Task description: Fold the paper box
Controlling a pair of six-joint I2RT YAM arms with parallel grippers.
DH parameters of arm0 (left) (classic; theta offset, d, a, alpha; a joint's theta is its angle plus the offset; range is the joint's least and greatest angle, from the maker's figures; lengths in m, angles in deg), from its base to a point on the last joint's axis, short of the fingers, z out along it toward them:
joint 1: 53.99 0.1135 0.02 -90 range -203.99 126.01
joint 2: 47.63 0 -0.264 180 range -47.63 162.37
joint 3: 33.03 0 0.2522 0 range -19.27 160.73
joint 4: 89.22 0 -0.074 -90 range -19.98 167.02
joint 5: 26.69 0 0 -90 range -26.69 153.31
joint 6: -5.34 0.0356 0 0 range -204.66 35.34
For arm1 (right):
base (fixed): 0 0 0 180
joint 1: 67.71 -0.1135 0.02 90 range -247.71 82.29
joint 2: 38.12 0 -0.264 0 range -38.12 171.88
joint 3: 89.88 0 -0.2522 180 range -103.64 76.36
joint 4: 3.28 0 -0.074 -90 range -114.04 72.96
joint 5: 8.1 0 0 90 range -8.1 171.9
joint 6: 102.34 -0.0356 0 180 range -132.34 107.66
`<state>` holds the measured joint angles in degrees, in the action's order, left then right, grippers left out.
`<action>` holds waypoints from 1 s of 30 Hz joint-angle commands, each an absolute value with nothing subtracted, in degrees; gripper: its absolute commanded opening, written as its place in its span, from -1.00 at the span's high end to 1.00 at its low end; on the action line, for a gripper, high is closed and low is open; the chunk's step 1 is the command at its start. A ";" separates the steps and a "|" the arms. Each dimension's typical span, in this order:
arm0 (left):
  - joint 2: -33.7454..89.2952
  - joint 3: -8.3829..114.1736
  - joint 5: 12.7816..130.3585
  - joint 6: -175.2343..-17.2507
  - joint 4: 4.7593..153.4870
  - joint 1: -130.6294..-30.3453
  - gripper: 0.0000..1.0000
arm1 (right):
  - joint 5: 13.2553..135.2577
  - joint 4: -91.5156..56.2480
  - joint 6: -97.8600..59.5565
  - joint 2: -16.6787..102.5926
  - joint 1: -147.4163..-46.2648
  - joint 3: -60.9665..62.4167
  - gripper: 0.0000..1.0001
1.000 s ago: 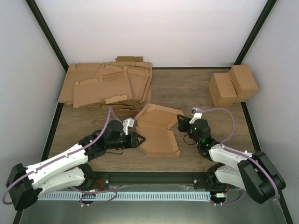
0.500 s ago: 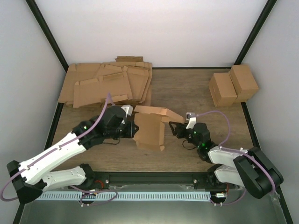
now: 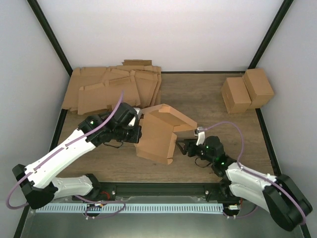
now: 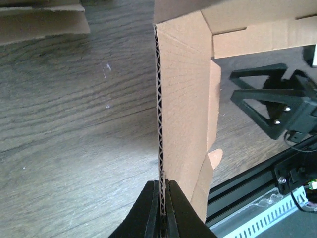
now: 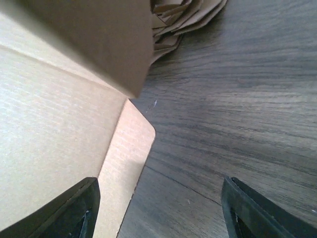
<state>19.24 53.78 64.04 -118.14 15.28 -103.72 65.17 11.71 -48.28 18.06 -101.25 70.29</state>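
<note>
The paper box (image 3: pixel 159 133) is a partly folded brown cardboard piece in mid-table, tipped up on its side with one flap leaning right. My left gripper (image 3: pixel 139 132) is shut on its left edge. In the left wrist view the corrugated edge (image 4: pixel 159 99) runs straight up out of the pinched gripper (image 4: pixel 162 184). My right gripper (image 3: pixel 182 147) stands open just right of the box and touches nothing. In the right wrist view the box panel (image 5: pixel 49 124) and a rounded tab (image 5: pixel 130 157) fill the left side, with the gripper (image 5: pixel 161 201) spread wide over bare wood.
A stack of flat die-cut cardboard sheets (image 3: pixel 114 90) lies at the back left. Two small folded cartons (image 3: pixel 246 90) stand at the back right. The black front rail (image 3: pixel 163 188) runs along the near table edge.
My left gripper has closed on the box's edge and raised the box onto its side. My right gripper has let go, opened, and drawn back toward the near edge and slightly left.
</note>
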 commanded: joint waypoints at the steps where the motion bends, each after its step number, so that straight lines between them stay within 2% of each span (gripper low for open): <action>1: 21.55 56.87 67.45 -113.45 11.13 -102.33 0.92 | 65.73 0.27 -45.98 9.46 -101.67 69.63 -0.44; 8: 26.57 62.10 66.18 -111.34 5.63 -102.24 0.93 | 67.73 -10.86 -42.78 0.70 -101.64 66.18 -0.60; 15: 27.84 67.85 62.32 -111.11 1.63 -101.77 0.93 | 69.30 -13.90 -42.94 2.63 -101.65 64.35 -0.84; 19: 27.95 69.43 60.60 -111.07 -0.48 -101.12 0.93 | 71.77 -13.40 -46.43 4.63 -101.62 65.11 -0.86; 25: 27.29 70.26 57.95 -111.11 -3.86 -100.70 0.93 | 71.78 -10.36 -47.86 0.53 -101.57 67.27 -0.87; 30: 26.73 70.30 60.71 -110.81 -3.88 -100.65 0.92 | 69.94 -14.19 -42.62 1.14 -101.55 60.99 -0.87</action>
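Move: The left fingers already hold the box by the rim of its left wall; the box's middle lies about 9 cm to that hand's right, 3 cm ahead and some 8 cm lower. The pile of cardboard sheets is roughly 27 cm ahead and 12 cm left of the left hand, 20 cm below. From the empty right hand the box's middle is about 10 cm left, 4 cm ahead and slightly higher. Keeping its pinch on the box rim, the left hand first dips a touch, then carries the box about 3 cm left and a little up, its fingertips swinging some 15 degrees leftward to point more steeply down. The right hand, clear of the cardboard, eases back and right about 3 cm away from the box while its fingers spread from partly to nearly fully open. ##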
